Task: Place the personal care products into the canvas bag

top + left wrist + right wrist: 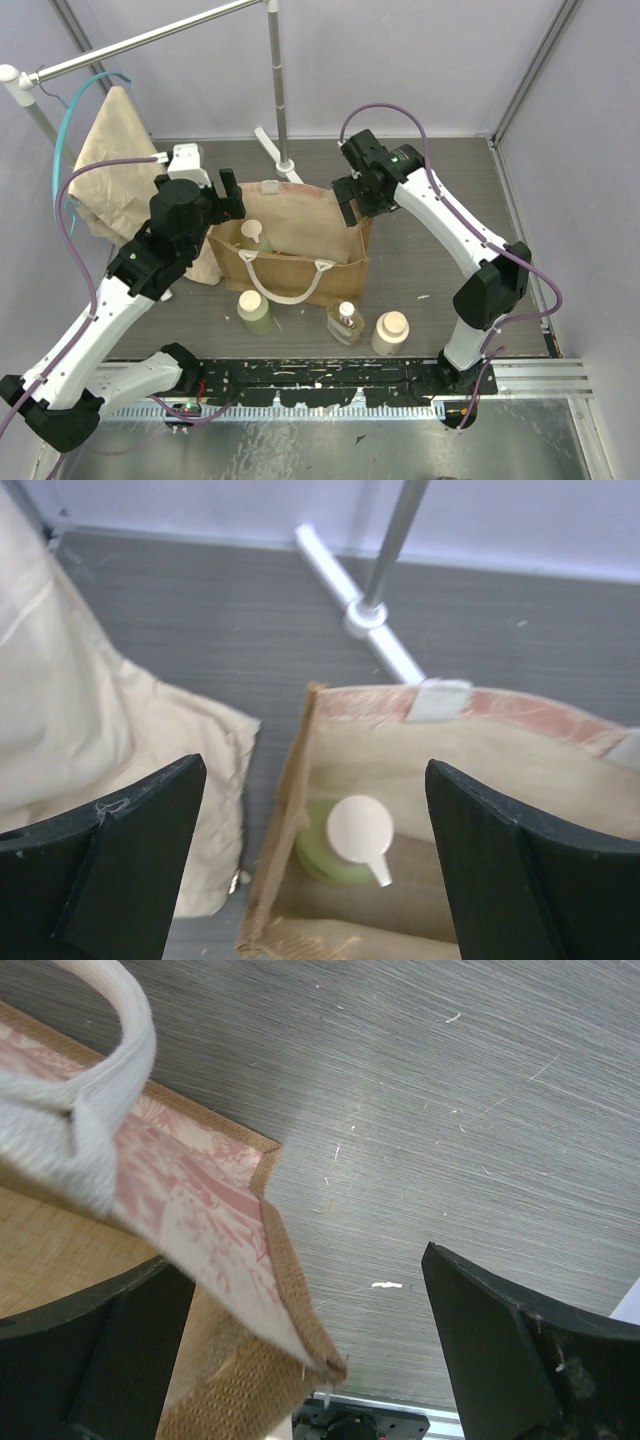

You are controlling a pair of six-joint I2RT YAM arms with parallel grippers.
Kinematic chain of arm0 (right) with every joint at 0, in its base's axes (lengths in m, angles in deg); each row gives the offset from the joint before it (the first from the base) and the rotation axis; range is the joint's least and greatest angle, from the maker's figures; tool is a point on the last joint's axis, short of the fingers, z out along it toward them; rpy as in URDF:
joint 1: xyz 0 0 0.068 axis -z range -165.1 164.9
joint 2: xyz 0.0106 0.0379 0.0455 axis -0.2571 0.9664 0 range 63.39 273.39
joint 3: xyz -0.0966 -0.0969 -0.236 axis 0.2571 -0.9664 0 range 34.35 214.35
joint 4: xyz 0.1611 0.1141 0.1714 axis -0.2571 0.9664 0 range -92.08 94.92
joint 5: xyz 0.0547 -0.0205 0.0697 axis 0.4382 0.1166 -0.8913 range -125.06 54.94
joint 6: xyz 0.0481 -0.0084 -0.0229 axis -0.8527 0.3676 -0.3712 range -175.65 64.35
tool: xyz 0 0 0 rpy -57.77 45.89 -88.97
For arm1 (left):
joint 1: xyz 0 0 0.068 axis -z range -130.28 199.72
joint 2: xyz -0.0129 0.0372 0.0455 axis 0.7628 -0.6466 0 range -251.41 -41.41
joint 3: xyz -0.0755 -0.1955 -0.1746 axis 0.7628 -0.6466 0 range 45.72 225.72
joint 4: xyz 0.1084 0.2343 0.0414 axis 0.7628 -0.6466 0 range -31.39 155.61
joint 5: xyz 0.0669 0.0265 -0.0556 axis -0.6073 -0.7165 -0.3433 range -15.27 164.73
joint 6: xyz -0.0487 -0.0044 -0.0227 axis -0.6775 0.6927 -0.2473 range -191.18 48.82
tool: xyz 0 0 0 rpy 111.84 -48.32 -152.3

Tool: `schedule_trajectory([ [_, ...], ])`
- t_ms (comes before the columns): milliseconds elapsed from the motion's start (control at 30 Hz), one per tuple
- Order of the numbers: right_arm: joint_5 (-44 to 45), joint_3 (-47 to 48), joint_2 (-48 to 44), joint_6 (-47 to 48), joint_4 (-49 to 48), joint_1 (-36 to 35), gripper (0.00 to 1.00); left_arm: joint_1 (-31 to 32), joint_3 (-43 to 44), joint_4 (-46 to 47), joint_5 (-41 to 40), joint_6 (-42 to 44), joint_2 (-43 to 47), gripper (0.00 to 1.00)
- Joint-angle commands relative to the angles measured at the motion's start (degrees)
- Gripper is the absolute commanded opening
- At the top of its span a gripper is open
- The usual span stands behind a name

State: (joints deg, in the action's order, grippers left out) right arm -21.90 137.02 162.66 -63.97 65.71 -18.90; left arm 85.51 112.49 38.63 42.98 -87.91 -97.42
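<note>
The canvas bag [305,235] stands open mid-table. One pale green bottle [253,237] stands inside its left end; the left wrist view shows it [358,838] from above, inside the bag's rim [292,790]. My left gripper [224,197] is open and empty above that end, its jaws [313,768] wide apart. My right gripper [350,207] is open at the bag's right corner [290,1310], which sits between its jaws [305,1260] without being pinched. In front of the bag stand the second pale green bottle [254,312], the clear amber bottle [346,322] and the cream bottle [391,332].
A limp beige cloth [120,175] hangs on a teal hanger [66,150] at the back left and drapes onto the table beside the bag. A metal stand [280,120] rises just behind the bag. The arms' black base rail [320,378] runs along the near edge.
</note>
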Motion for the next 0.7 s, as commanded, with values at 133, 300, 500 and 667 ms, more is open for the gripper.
schedule_trajectory([
  [133, -2.63, 3.35, -8.35, -1.2, -0.28, -0.11, 1.0, 0.08, 0.41, -11.18, -3.7, -1.46, -7.72, 0.98],
  [300, -1.17, 2.25, -13.85, -5.28, 1.76, -0.1, 1.0, 0.07, -1.88, -11.69, -6.16, -3.22, -10.38, 0.98],
  [500, -0.04, -0.98, -18.34, -12.55, 13.33, -0.08, 1.0, -0.16, -1.75, -13.47, -7.45, -3.35, -11.63, 0.98],
  [667, -8.24, -10.47, -27.33, -18.26, 15.95, -0.1, 1.0, -1.4, -2.29, -13.41, -5.23, -3.28, -11.27, 0.98],
])
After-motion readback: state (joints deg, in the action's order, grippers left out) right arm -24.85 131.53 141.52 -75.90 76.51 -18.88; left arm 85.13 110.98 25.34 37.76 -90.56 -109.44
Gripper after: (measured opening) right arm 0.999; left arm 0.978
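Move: From the left hand, the canvas bag's left rim lies about 20 cm below, 3 cm ahead and 3 cm left; the green bottle inside the bag stands 2 cm ahead, 3 cm right, 23 cm down. From the right hand, the white bottle stands roughly 21 cm back, 7 cm right and 15 cm down, the clear bottle 19 cm back, 1 cm left, equally low; the bag's right rim is 3 cm back, 1 cm right, some 7 cm below. Right hand rises about 8 cm, then draws back towards white bottle; left sinks 11 cm towards left rim. ##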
